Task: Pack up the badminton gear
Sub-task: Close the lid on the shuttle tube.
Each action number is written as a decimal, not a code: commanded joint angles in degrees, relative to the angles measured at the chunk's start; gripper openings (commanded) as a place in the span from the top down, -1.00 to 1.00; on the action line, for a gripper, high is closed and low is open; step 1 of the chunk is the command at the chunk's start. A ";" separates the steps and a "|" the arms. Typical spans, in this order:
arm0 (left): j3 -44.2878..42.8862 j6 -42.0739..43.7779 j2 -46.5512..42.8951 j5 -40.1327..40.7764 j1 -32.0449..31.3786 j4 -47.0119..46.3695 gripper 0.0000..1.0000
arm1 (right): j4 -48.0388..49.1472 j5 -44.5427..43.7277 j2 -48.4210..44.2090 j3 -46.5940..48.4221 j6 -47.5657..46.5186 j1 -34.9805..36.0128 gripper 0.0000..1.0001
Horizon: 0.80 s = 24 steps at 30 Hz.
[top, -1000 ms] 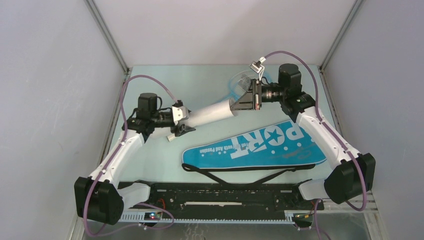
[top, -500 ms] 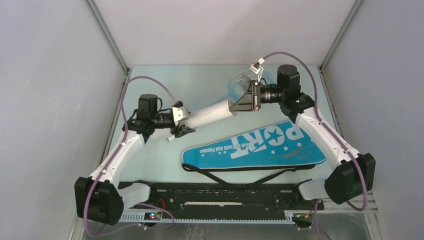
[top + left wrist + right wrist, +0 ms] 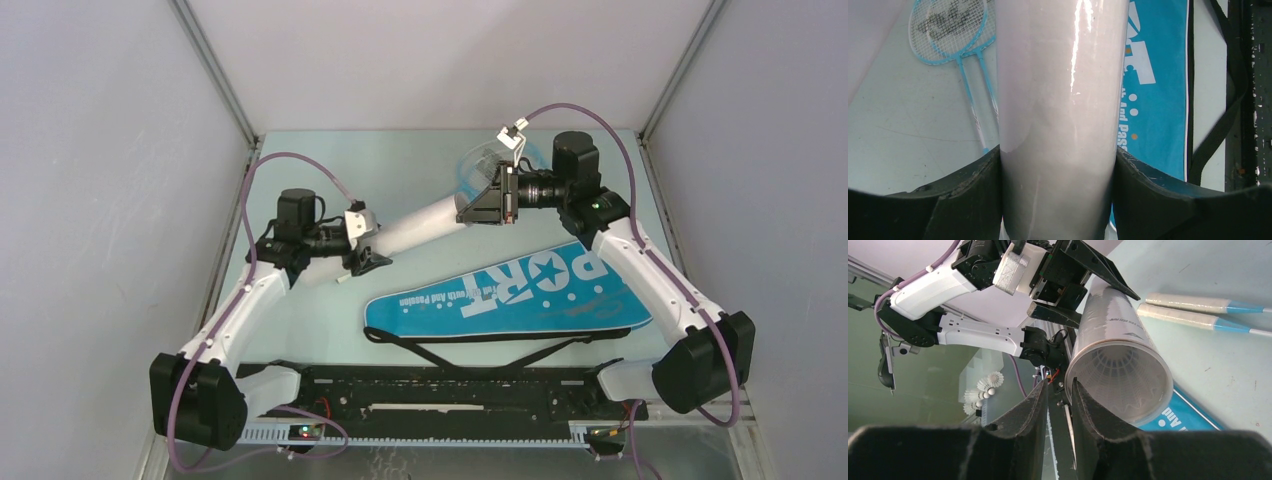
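My left gripper (image 3: 362,248) (image 3: 1058,152) is shut on the long white tube (image 3: 420,225) (image 3: 1063,75), which hangs tilted above the table with its open end toward the right arm. A white shuttlecock (image 3: 1122,371) sits inside the tube's mouth. My right gripper (image 3: 466,208) (image 3: 1059,382) is just beside that rim, jaws a little apart with nothing between them. The blue "SPORT" bag (image 3: 520,290) (image 3: 1153,75) lies flat in front. Two light-blue rackets (image 3: 948,30) (image 3: 478,165) lie behind the tube, their white handles (image 3: 1188,304) side by side. Three loose shuttlecocks (image 3: 982,389) show far left in the right wrist view.
The bag's black strap (image 3: 470,345) trails toward the black rail (image 3: 440,395) at the near edge. Grey walls close in the table on the left, right and back. The right arm's purple cable (image 3: 570,108) loops above the rackets.
The right gripper's jaws have parted a little, and it has shifted slightly left at the tube's mouth. The left gripper still holds the tube in about the same place.
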<state>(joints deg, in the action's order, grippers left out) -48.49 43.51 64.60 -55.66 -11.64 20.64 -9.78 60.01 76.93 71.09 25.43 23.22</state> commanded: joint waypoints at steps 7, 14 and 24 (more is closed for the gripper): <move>-1.01 8.93 -1.67 -0.73 -1.54 1.39 0.62 | -5.66 1.36 0.28 1.85 -5.29 0.12 0.18; -1.38 8.39 -1.13 -0.83 -1.59 1.51 0.62 | -9.45 -2.55 -1.59 2.65 -9.51 -0.20 0.08; -1.14 6.29 -1.64 -3.14 -1.76 0.38 0.62 | -10.79 -2.19 0.86 2.30 -10.93 1.66 -0.11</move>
<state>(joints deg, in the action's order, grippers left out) -48.49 50.04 64.60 -54.13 -12.60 24.62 -20.03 58.30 76.95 71.66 16.53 22.92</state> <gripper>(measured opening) 0.699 0.547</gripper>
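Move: Just below the right fingertips, at the raised mouth of the shuttle tube, the clear lid's middle lies about 4 cm down, 2 cm to the left and 1 cm forward. The rackets' heads are some 10 cm ahead and 10 cm right of that hand, the blue bag about 17 cm back and 14 cm right, both roughly 28 cm lower. From the left hand, gripping the tube, the lid is about 17 cm right, 6 cm forward and 9 cm higher. Sliding down about 2.5 cm from the upper edge of the lid towards its middle, the right hand backs off to the right by about 1 cm, tips its leftward-pointing fingers down some 5 degrees and opens them further, one fingertip now in front of the lid's face. The left hand keeps its grip on the tube and sinks about 1 cm. ##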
